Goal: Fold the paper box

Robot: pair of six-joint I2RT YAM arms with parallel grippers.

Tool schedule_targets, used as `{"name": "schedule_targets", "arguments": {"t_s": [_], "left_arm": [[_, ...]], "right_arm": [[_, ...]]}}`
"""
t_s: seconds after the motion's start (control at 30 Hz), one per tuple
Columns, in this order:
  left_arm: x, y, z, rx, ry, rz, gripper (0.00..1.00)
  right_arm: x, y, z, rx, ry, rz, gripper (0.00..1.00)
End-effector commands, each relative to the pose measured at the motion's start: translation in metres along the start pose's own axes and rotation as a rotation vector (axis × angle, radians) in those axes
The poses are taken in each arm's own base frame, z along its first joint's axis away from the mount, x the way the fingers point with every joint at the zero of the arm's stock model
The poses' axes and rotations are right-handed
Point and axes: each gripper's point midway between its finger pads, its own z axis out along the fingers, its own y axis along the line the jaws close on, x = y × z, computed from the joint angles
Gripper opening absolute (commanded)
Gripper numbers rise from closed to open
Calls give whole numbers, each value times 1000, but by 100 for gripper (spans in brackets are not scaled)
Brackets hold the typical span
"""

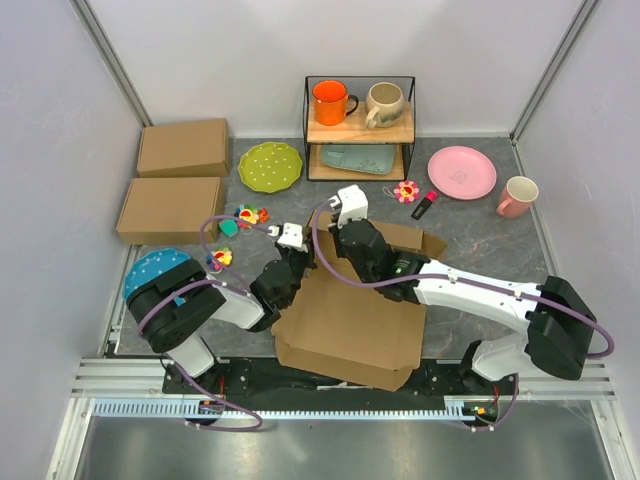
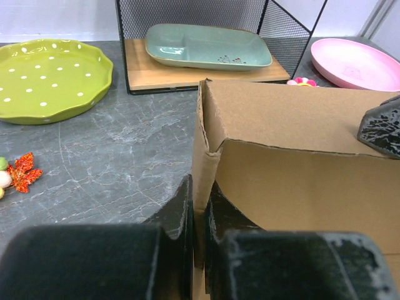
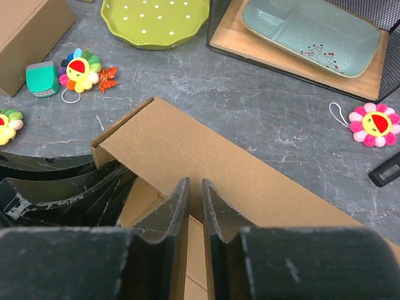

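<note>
The paper box [image 1: 350, 325] is brown corrugated cardboard, lying half-formed at the near middle of the table with its walls raised. My left gripper [image 1: 296, 272] is shut on the box's upright left wall, which sits pinched between its jaws [image 2: 200, 200]. My right gripper [image 1: 340, 262] is at the back wall close by. In the right wrist view, its jaws [image 3: 195, 184] stand a narrow slit apart on the edge of the folded back panel [image 3: 206, 150]. The left fingers [image 3: 62, 187] show just beside it.
Two ready-made cardboard boxes [image 1: 183, 147] [image 1: 170, 208] sit at the back left. A green dotted plate [image 1: 270, 165], a wire rack [image 1: 360, 125] with mugs and a dish, a pink plate [image 1: 462, 172] and a pink mug [image 1: 517, 196] line the back. Small flower toys [image 1: 405, 190] lie around.
</note>
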Motion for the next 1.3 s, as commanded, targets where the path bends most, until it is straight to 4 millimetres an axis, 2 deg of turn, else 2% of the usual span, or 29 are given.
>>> {"name": "schedule_targets", "arguments": {"t_s": [0.0,0.03,0.07,0.1,0.13,0.17,0.2,0.23,0.27,0.3,0.33,0.37,0.4,0.43,0.57,0.77,0.9,1.07,1.17,1.23,1.27], "left_arm": [[-21,15,4,-99,-73,30,2],[-22,17,6,-115,-68,39,2],[-14,24,4,-152,-22,76,2],[-18,26,3,-165,-7,85,2],[-22,25,5,-179,7,90,2],[-23,29,4,-205,33,101,2],[-6,35,-4,-222,148,144,2],[-16,30,1,-228,165,128,2],[-11,30,-2,-230,219,143,2],[2,34,-11,-232,314,170,2],[-7,28,-10,-219,328,157,2],[-4,25,-13,-201,363,150,2],[6,29,-23,-217,426,151,2],[3,29,-24,-221,435,133,2],[20,43,-38,-297,511,75,2],[45,65,-49,-391,544,-21,2],[54,70,-54,-408,552,-44,2],[47,73,-55,-407,491,-75,2],[41,73,-52,-392,453,-77,2],[37,72,-50,-386,444,-63,2],[36,72,-48,-382,440,-59,2]], "right_arm": [[-15,-4,-11,-18,-47,52,22],[-27,-8,-16,-8,-71,66,27],[-34,-14,-22,9,-81,68,31],[-55,-31,-35,63,-132,102,36],[-60,-41,-43,94,-142,107,46],[-61,-53,-51,137,-142,104,52],[-70,-74,-66,201,-175,129,57],[-67,-86,-75,239,-170,126,62],[-68,-96,-82,270,-179,144,65],[-66,-109,-94,293,-196,172,67],[-62,-123,-102,345,-198,179,69],[-58,-130,-107,366,-200,188,70],[-52,-139,-115,384,-208,203,70],[-46,-146,-119,403,-207,216,70],[-18,-158,-127,434,-186,250,70],[26,-163,-123,465,-117,281,70],[47,-170,-123,498,-68,264,76],[68,-174,-113,530,-18,249,79],[79,-168,-97,512,14,258,79],[89,-173,-88,533,42,256,79],[88,-169,-82,508,44,272,79]]}}
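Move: The right hand's nearly shut fingers are at the front edge of the box's folded top flap, whose middle is about 6 cm to the right and 1 cm ahead. The side flap at the box's right end, where it goes, lies some 20 cm right, 2 cm back and 4 cm lower; the black marker is about 23 cm right, 9 cm ahead, 16 cm lower. From the left hand, already pinching the box's left edge, that side flap is roughly 26 cm right, 1 cm ahead and 2 cm up. Rightward in a high arc, the right hand opens wide and leaves the top flap, rising about 11 cm, then sinking past its starting height, about 20 cm across to the side flap, drawing back some 5 cm and turning clockwise some 30 degrees. The left hand keeps its pinch on the box's left edge, carrying it about 6 cm left, first slightly up, then down, as it tips downward and turns counter-clockwise. ##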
